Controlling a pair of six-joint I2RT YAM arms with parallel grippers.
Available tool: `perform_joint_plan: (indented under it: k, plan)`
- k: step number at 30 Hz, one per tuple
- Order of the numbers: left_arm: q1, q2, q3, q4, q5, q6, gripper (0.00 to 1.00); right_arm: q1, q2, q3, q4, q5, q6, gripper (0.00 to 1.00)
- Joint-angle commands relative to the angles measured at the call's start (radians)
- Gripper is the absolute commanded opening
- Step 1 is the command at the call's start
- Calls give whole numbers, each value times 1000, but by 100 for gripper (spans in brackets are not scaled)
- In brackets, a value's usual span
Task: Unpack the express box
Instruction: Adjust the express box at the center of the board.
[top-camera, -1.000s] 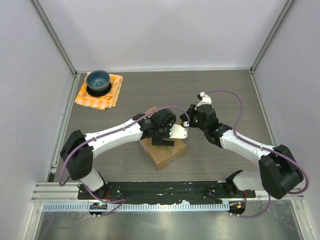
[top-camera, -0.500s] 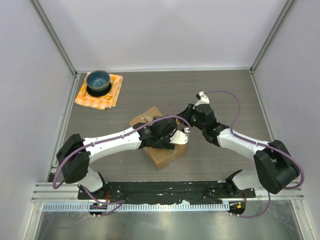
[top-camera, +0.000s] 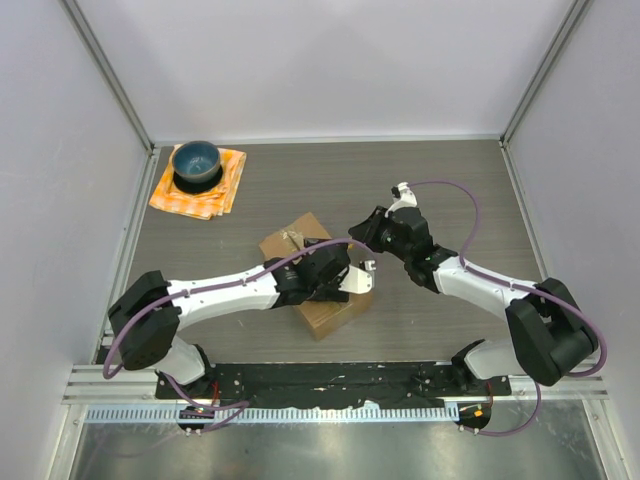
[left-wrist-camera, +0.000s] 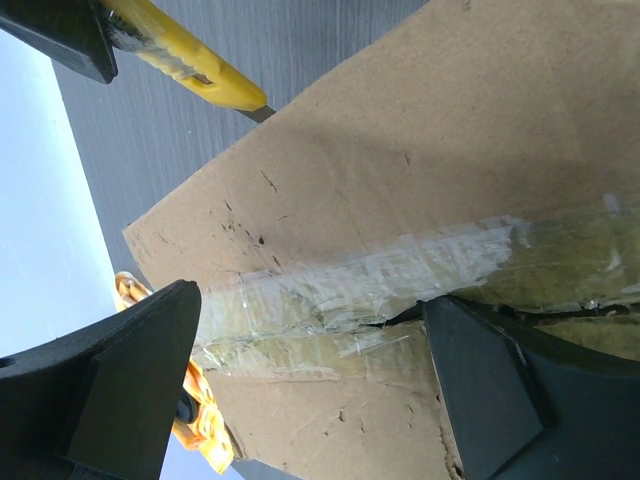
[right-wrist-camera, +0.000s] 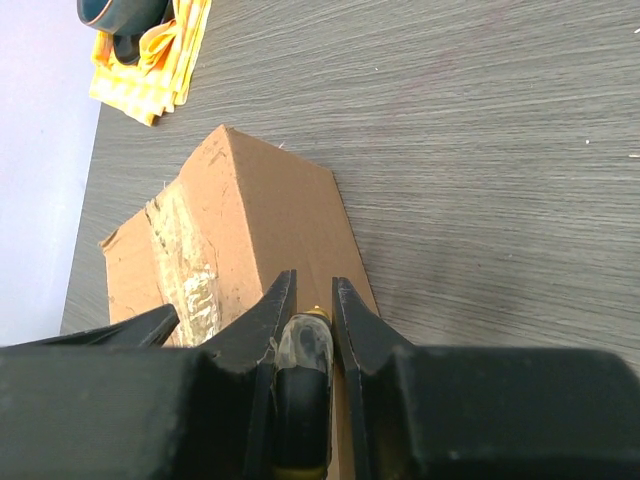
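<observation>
The brown express box (top-camera: 288, 240) lies mid-table, with clear tape along its top seam (left-wrist-camera: 400, 270). My left gripper (top-camera: 343, 281) sits low over the box top. It is open, and its two black fingers (left-wrist-camera: 110, 390) straddle the taped seam (left-wrist-camera: 310, 320). My right gripper (top-camera: 366, 238) is at the box's far right edge, shut on a yellow utility knife (right-wrist-camera: 305, 345). In the left wrist view the knife (left-wrist-camera: 190, 72) points its blade tip at the box's edge. The box also shows in the right wrist view (right-wrist-camera: 270, 215), just ahead of the right gripper (right-wrist-camera: 314, 285).
A blue bowl (top-camera: 196, 162) sits on an orange checked cloth (top-camera: 218, 192) at the far left corner; the cloth also shows in the right wrist view (right-wrist-camera: 150, 75). White walls and metal frame rails enclose the dark wood-grain table (top-camera: 450, 180).
My left gripper has hardly shifted over the box top. My right gripper with the knife has shifted slightly left toward the box.
</observation>
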Motion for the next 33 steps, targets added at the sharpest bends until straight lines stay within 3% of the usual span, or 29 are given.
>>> perform_joint_plan:
  k: [1,6,10,14,18,28,31,33]
  plan:
    - [-7,23,-61,-20,-13,-16,100,2,6,5,80,-29,31,1]
    - [-10,39,-107,141,-131,-9,100,2,25,7,107,-65,46,1]
    - [-20,40,-146,360,-258,23,100,2,37,2,120,-95,54,1]
    - [-20,29,-141,422,-327,43,100,4,49,7,129,-121,54,1]
    - [-20,22,-81,405,-356,10,96,7,71,16,130,-141,59,1]
    - [-9,20,87,166,-314,-147,92,24,89,30,130,-152,50,1]
    - [-4,19,101,147,-295,-156,80,28,95,34,130,-155,51,1]
    - [-1,22,94,146,-284,-159,66,33,95,39,132,-158,50,1]
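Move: The express box lies under the left hand, its middle about 3 cm to the left, 1 cm back and 6 cm down. The slit in its tape is some 3 cm back, 3 cm right and 1 cm below. The cutter's head, in the right hand, is roughly 6 cm ahead and 6 cm right of the left hand. From the right hand, the box's middle is about 11 cm left, 8 cm back and 9 cm down. Its back-right finger still caught in the tape slit, the left hand draws the box forward about 3 cm, then rises about 3 cm. Its fingers tilt upward, the wrist turns some 15 degrees counter-clockwise, and the opening narrows by about a fifth. The right hand keeps hold of the cutter and eases forward 2 cm and a little left, seeming to bear on the box's right-hand side. ##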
